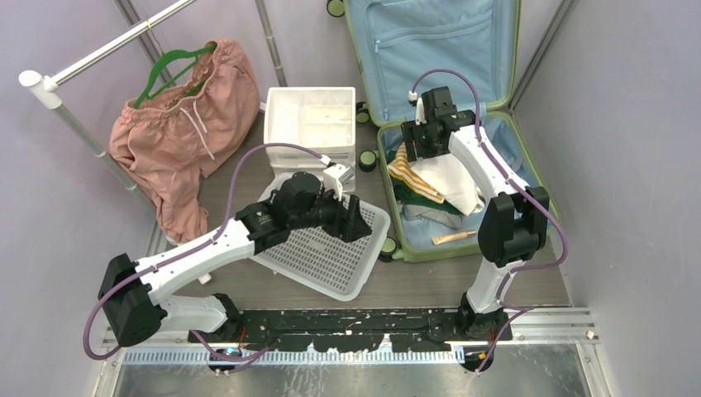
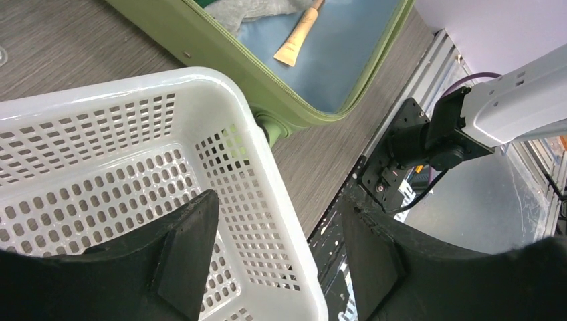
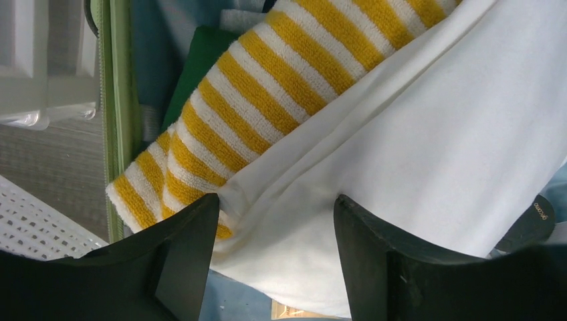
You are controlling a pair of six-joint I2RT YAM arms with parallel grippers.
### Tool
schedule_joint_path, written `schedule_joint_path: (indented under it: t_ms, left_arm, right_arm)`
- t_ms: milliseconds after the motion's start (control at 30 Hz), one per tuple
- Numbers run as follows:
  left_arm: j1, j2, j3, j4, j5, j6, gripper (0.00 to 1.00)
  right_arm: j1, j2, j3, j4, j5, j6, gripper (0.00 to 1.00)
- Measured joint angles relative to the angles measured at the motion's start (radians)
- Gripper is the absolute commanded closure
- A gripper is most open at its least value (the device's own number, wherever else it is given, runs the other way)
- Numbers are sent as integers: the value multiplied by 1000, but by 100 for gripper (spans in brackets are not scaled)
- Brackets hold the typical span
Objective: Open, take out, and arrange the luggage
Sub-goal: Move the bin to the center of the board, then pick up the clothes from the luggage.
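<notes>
The light-green luggage [image 1: 438,251] lies open at the right, its blue-lined lid [image 1: 430,41] leaning back. Inside are a yellow-striped towel [image 1: 403,169], a white cloth [image 1: 455,178], a dark green cloth [image 1: 413,197] and a beige tube [image 1: 453,238]. My right gripper [image 1: 422,149] hangs over the clothes. In the right wrist view its jaws [image 3: 275,199] stand apart round a fold of the white cloth [image 3: 414,154] beside the towel [image 3: 267,80]. My left gripper [image 1: 357,222] is open in the air above the white basket.
A white drawer unit [image 1: 310,124] stands left of the suitcase. The perforated basket [image 1: 331,265] sits tilted in front of it, close to the suitcase wall [image 2: 220,60]. A pink garment [image 1: 186,116] hangs on a green hanger from the rail [image 1: 99,54] at the left.
</notes>
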Motion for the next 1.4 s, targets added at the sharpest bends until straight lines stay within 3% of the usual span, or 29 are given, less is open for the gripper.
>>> schedule_joint_path:
  t_ms: [133, 400, 533, 667, 833, 1000, 1200, 1400]
  left_arm:
    - [0, -4, -5, -1, -10, -3, 32]
    - [0, -14, -19, 0, -18, -13, 32]
    - [0, -18, -24, 0, -20, -20, 32]
    - [0, -22, -26, 0, -22, -29, 32]
    - [0, -24, -26, 2, -26, -31, 32]
    - [0, -25, -31, 8, -26, -31, 32]
    - [0, -25, -32, 18, -29, -34, 32]
    - [0, -28, -46, 48, -43, -68, 29]
  right_arm:
    - [11, 16, 2, 1, 22, 16, 33]
    - [21, 23, 0, 6, 58, 20, 63]
    - [21, 23, -13, 15, 64, 16, 73]
    - [21, 23, -20, 21, 64, 16, 71]
    - [21, 19, -23, 23, 48, 21, 49]
    - [21, 9, -19, 19, 27, 25, 47]
    - [30, 11, -18, 14, 36, 26, 54]
    - [47, 14, -20, 16, 55, 23, 81]
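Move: The white cloth in the suitcase has its middle about 4 cm back and 7 cm right of the right hand, its left edge almost under the fingertips, some 2 cm below. The striped towel lies about 3 cm left and 1 cm back; the bin is some 20 cm back and 22 cm left, 10 cm lower. From the left hand the white cloth is about 10 cm ahead, 21 cm right and 6 cm down. Right hand sinks and edges left about 1 cm; fingers close, part, then close again, pinching the cloth's edge. ##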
